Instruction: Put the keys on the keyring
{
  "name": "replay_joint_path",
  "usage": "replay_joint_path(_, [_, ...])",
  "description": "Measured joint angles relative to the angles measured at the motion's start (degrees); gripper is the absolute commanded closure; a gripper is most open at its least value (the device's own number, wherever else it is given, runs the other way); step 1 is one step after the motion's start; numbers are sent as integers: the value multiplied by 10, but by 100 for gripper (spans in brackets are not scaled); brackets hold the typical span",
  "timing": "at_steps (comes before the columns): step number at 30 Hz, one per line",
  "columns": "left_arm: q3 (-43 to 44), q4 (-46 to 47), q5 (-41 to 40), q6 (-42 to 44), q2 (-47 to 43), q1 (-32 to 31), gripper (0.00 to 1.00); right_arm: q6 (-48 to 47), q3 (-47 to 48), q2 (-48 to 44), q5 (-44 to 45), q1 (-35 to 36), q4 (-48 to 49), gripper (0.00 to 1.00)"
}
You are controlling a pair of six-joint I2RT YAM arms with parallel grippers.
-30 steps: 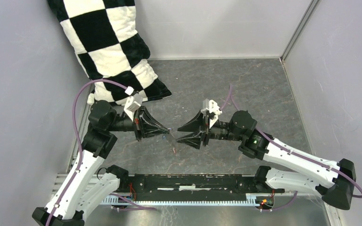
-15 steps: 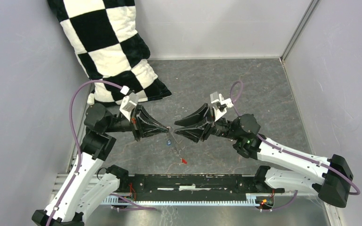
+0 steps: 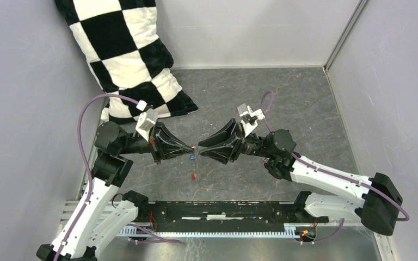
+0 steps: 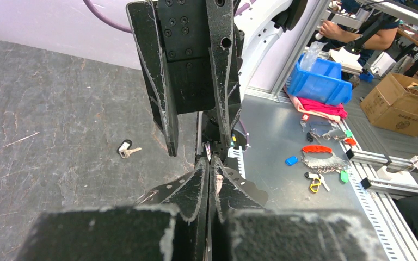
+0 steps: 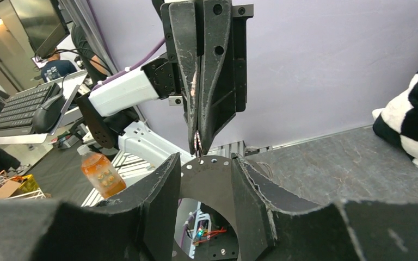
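Observation:
My left gripper (image 3: 194, 147) is shut, and a thin bit of wire, the keyring (image 5: 197, 142), pokes out of its tip. In the top view the hoop itself is too thin to trace. A red key (image 3: 194, 176) and a blue key (image 3: 190, 158) hang just below the left gripper's tip. A pale brass key with a black-and-white tag (image 4: 125, 148) lies on the table. My right gripper (image 3: 198, 149) faces the left one tip to tip. Its fingers (image 5: 166, 185) stand apart, with nothing between them and the left gripper's tip (image 5: 198, 147) just beyond the gap.
A black-and-white checked pillow (image 3: 125, 54) leans in the far left corner. Grey walls close in the table on three sides. A metal rail (image 3: 217, 209) runs along the near edge. Off the table stand an orange bottle (image 5: 100, 174) and a blue bin (image 4: 318, 81).
The right gripper moved left, up to the left gripper's tip, and its jaws narrowed a little. The red key swung from the lower right to under the tips. The left gripper stayed shut.

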Motion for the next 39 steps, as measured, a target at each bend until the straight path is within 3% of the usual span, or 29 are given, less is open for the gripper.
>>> replay_joint_path(3, [0, 0, 0, 0, 0, 0, 98, 7, 0, 3, -8, 0, 9, 58])
replay_joint_path(8, [0, 0, -3, 0, 2, 0, 98, 17, 0, 10, -17, 0, 35, 73])
replay_joint_path(12, [0, 0, -9, 0, 5, 0, 98, 26, 1, 24, -21, 0, 47, 69])
replay_joint_path(13, [0, 0, -10, 0, 6, 0, 98, 27, 1, 26, -21, 0, 48, 72])
replay_joint_path(17, [0, 0, -14, 0, 7, 0, 98, 22, 2, 29, -20, 1, 47, 96])
replay_joint_path(21, [0, -3, -14, 1, 7, -2, 98, 5, 4, 25, -10, 2, 32, 100])
replay_joint_path(23, [1, -19, -14, 13, 7, -2, 90, -18, 12, 16, -4, 4, -6, 100])
replay_joint_path(27, [16, -99, -16, 73, 9, -2, 61, -89, 56, -2, 15, 10, -137, 99])
replay_joint_path(29, [24, -142, -16, 109, 13, -2, 54, -123, 89, -3, 25, 12, -206, 99])
replay_joint_path(34, [46, -239, -17, 180, 31, -2, 58, -210, 183, -3, 56, 16, -377, 99])
replay_joint_path(39, [55, -277, -23, 221, 35, -2, 60, -274, 239, 3, 72, 23, -514, 99])
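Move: My left hand already pinches a split ring of the keyring right at its finger pads, and my open right hand faces that ring from the other side, with it about 3 cm to the hand's left and level. Counted from my right hand, a blue tag hangs some 3 cm left and 4 cm below, and a red tag some 3 cm left and 15 cm below. The loose keys lie roughly 14 cm ahead, 24 cm right and 36 cm below it. While my left hand keeps hold, I ease my right hand barely a centimetre in around the split ring and shut its fingers on it. Then my left fingers let go and spread about half open as that hand sinks some 4.5 cm with its tips dipping; my right hand carries the keyring forward 2 to 3 cm, swinging its raised fingers some 30 degrees down towards level. ##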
